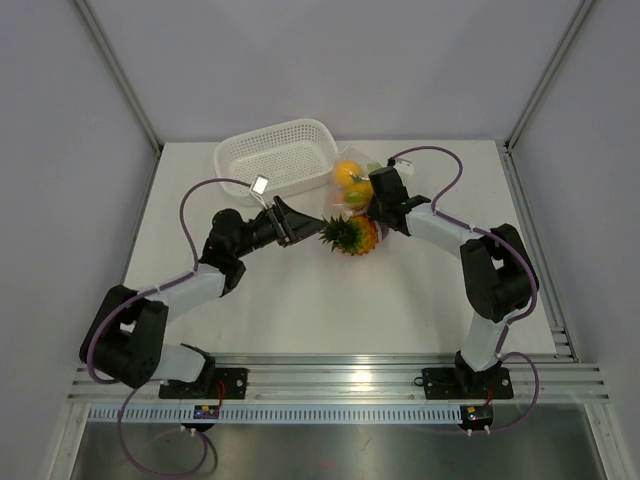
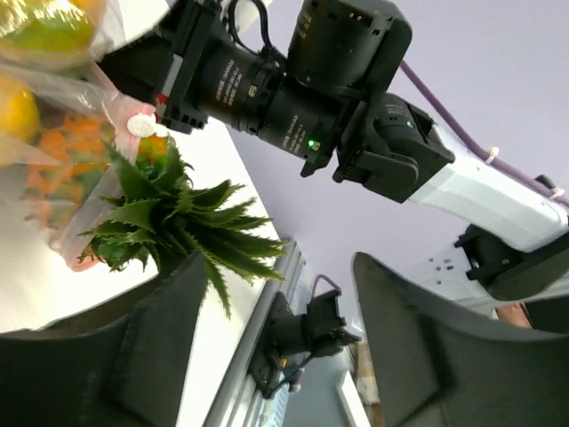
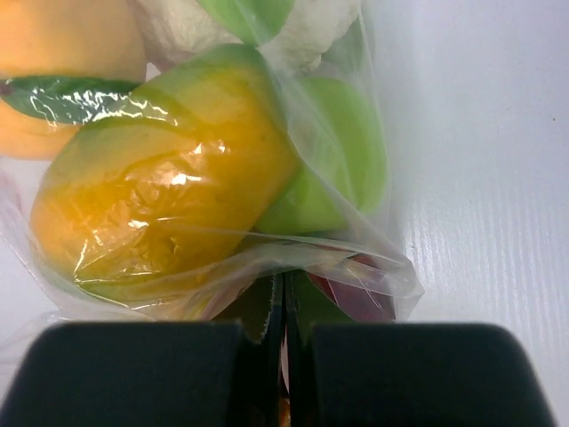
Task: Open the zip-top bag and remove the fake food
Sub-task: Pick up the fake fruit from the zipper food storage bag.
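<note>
The clear zip-top bag lies behind the table's middle with fake food in it. In the right wrist view I see a yellow-orange piece, a green apple, a dark red piece and white cauliflower through the bag's film. My right gripper is shut on a fold of that film. The pineapple lies at the bag's near end, its green crown pointing at my left gripper. That gripper is open, nothing between its fingers.
A white perforated basket stands at the back of the table, left of the bag. The right arm's wrist fills the top of the left wrist view. The table's aluminium rail runs along the near edge.
</note>
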Controlling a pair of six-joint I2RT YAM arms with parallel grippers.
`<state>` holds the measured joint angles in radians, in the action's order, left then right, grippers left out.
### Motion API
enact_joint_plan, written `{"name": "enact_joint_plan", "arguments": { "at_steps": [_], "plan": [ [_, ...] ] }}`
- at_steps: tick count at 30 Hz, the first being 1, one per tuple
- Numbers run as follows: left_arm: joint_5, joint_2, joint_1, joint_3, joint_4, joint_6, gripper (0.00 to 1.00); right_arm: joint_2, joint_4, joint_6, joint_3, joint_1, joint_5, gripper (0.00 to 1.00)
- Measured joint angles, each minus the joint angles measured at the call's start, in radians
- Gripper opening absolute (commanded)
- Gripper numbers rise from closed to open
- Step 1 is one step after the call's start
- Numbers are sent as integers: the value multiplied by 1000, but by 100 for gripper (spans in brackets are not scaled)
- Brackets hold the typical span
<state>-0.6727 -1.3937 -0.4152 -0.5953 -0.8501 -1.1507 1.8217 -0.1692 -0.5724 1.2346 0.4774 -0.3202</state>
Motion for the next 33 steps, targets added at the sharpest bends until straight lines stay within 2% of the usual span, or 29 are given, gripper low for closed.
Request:
{"name": "enact_joint_plan", "arguments": {
  "at_steps": [1, 5, 9, 13, 23, 33],
  "plan": [
    [22, 34, -5, 0, 49, 45, 99, -1, 0, 1, -1, 0, 0, 0],
    [150, 132, -57, -5, 287, 210, 99, -5, 0, 4, -2, 0, 3, 0],
    [351, 200, -158, -30, 521, 362, 99, -10, 0, 4, -7, 0, 12, 0],
    [468, 201, -215, -72, 643, 443, 99, -14, 0, 6, -10, 0, 23, 0],
    [669, 100, -300, -117, 725, 476, 99, -16, 0, 8, -11, -1, 41, 0],
    [729, 16, -316, -179, 698, 484, 99, -16, 1, 8, -11, -1, 58, 0]
  ]
}}
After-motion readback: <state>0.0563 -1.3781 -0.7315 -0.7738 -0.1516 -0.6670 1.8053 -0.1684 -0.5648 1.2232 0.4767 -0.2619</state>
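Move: From my left hand, up in the air with its fingers part open, the pineapple sticking crown first out of the bag's mouth lies about 9 cm to the right, 6 cm ahead and some 15 cm below. The mango still in the bag is about 13 cm farther out than the pineapple. The basket stands some 27 cm ahead and 13 cm left of me. From my right hand the pineapple lies about 8 cm back, 3 cm left and a little lower. I spread my left fingers from part open to fully open and sink about 9 cm towards the pineapple's crown, tipping them from level to slanting down by some 40 degrees and swinging them counter-clockwise so they point forward and right. On the way the hand eases back slightly, then at the bottom creeps forward and right, with the leaves coming between the open fingers. My right hand stays shut on the bag's plastic. ##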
